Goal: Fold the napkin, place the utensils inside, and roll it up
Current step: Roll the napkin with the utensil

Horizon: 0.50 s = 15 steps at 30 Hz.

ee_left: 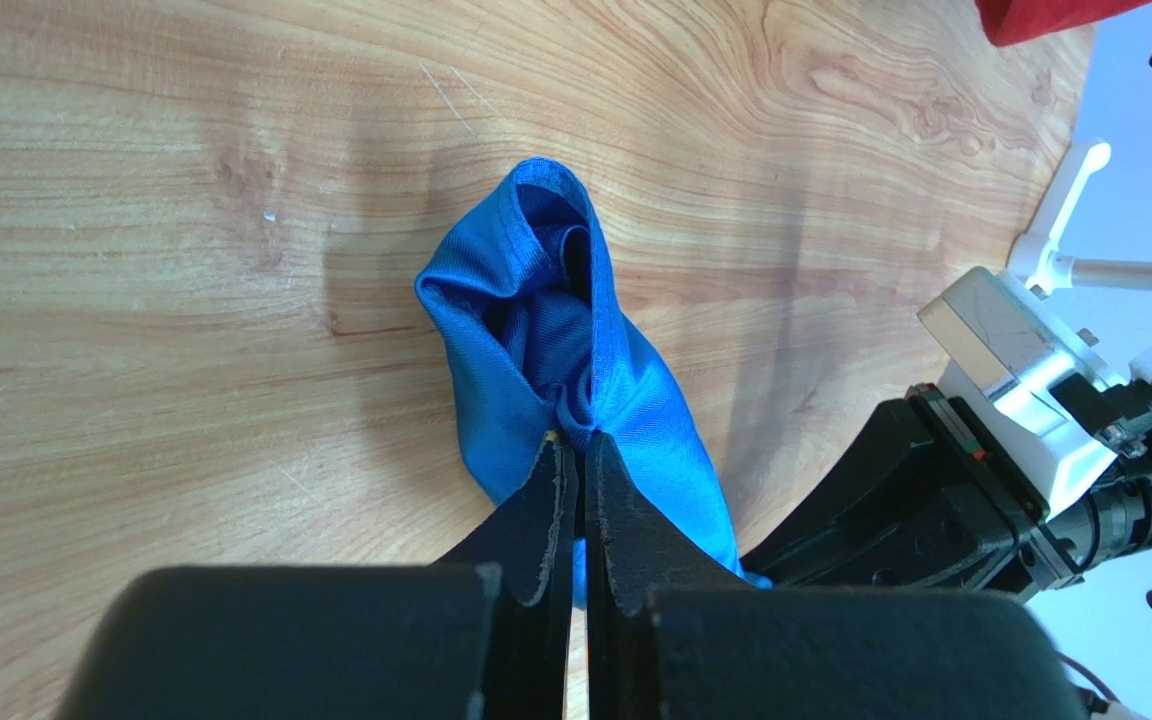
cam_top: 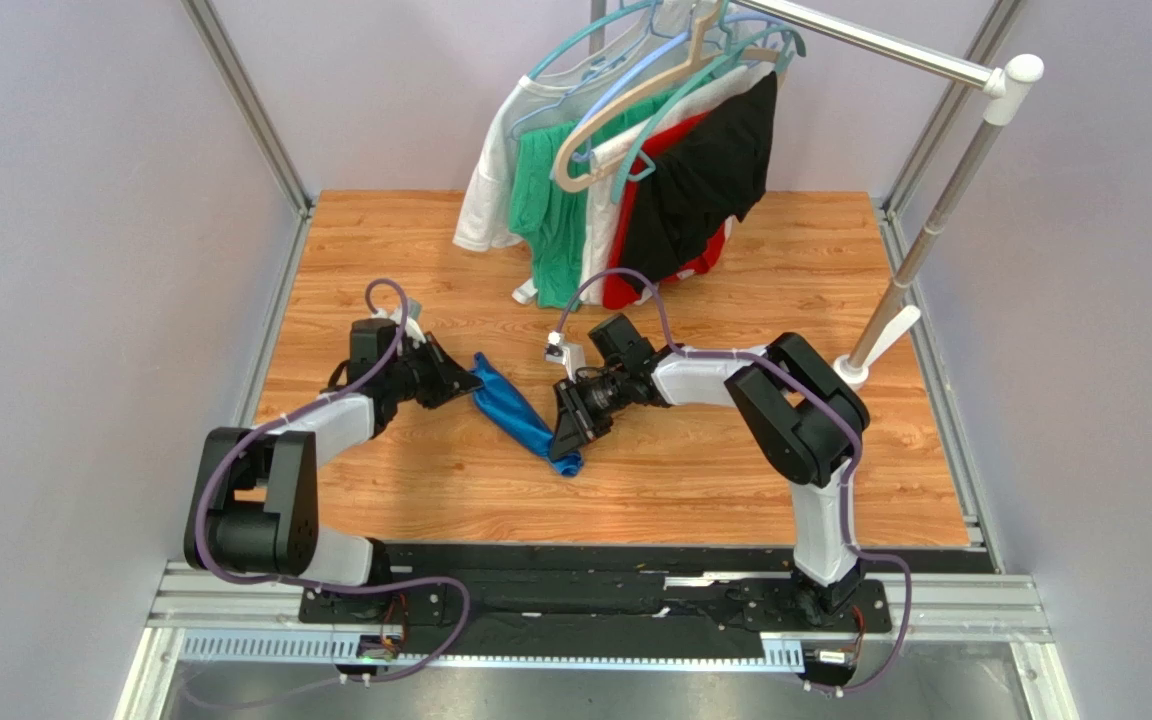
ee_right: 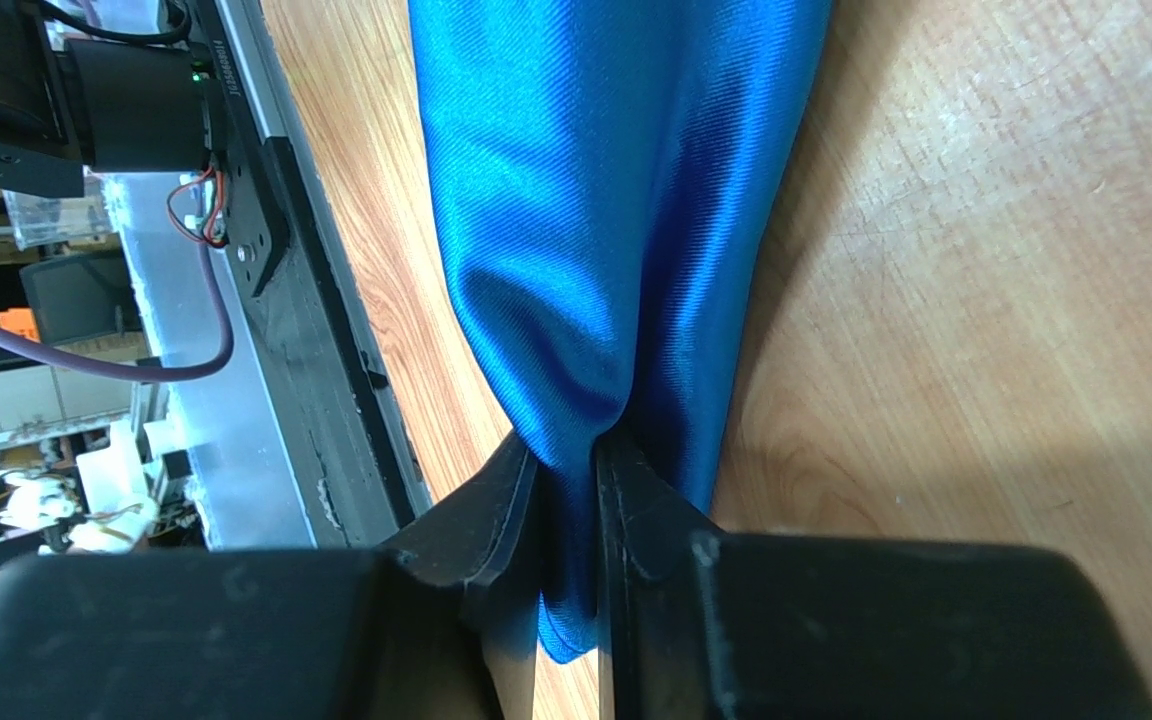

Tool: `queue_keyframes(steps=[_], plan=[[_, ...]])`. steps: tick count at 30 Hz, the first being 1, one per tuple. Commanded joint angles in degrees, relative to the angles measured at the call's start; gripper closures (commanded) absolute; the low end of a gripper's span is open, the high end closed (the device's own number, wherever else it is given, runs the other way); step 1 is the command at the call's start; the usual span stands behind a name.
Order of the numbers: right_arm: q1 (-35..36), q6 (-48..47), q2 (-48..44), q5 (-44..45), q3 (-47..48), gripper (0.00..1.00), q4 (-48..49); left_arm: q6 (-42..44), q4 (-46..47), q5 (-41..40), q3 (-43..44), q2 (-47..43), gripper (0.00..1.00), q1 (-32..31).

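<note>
The royal-blue napkin (cam_top: 525, 411) is bunched into a narrow band in the middle of the wooden table, stretched between both grippers. My left gripper (cam_top: 465, 378) is shut on its upper-left end; in the left wrist view the fingers (ee_left: 552, 495) pinch a fold of the napkin (ee_left: 537, 330), which bulges open beyond them. My right gripper (cam_top: 567, 435) is shut on the lower-right end, and the napkin (ee_right: 612, 195) hangs in shiny folds from between its fingers (ee_right: 642, 503). No utensils are in view.
A garment rack (cam_top: 898, 285) stands at the back right, with green, white, red and black clothes (cam_top: 642, 180) on hangers above the table's far edge. The black base rail (cam_top: 612, 578) runs along the near edge. Metal frame posts flank the table.
</note>
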Motion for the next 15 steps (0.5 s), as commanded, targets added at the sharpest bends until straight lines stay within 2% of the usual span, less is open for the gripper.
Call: queue_keyframes(steps=[1,7,11,14,15], plan=[[-0.5,0.78,2.13,1.11,0.84,0.9,1.75,1.74,-0.3,0.34,2.75,2.08,1.0,-0.21],[-0.5,0.87,1.87,2.34,0.92,0.83,1.57,3.05,-0.38,0.96,5.47,7.27,1.0,-0.12],[-0.5,0.7,0.29,2.96,0.31,0.66,1.14,3.14,-1.17,0.96,6.53,7.8,1.0,-0.21],[-0.5,0.43,-2.25,3.92,-0.83,0.4,0.52,3.58,-2.05,0.08,6.53,6.92,0.99,-0.21],[-0.5,0.26,-2.96,4.1,-1.09,0.37,0.26,3.58,-2.14,-0.18,6.53,6.49,0.98,-0.21]])
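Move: Both hands still grip the rolled napkin, which slants between them. Its middle lies about 6 cm to the right of the left hand and 4 cm back, a few centimetres below. From the right hand it is some 6 cm ahead and 4 cm to the left, at about the same height. The roll's near end sticks out about 3 cm back and 2 cm to the right of the right hand. Left hand, grip kept, lowers the napkin's far end about 2 cm, edging forward; right fingers open, letting go. ##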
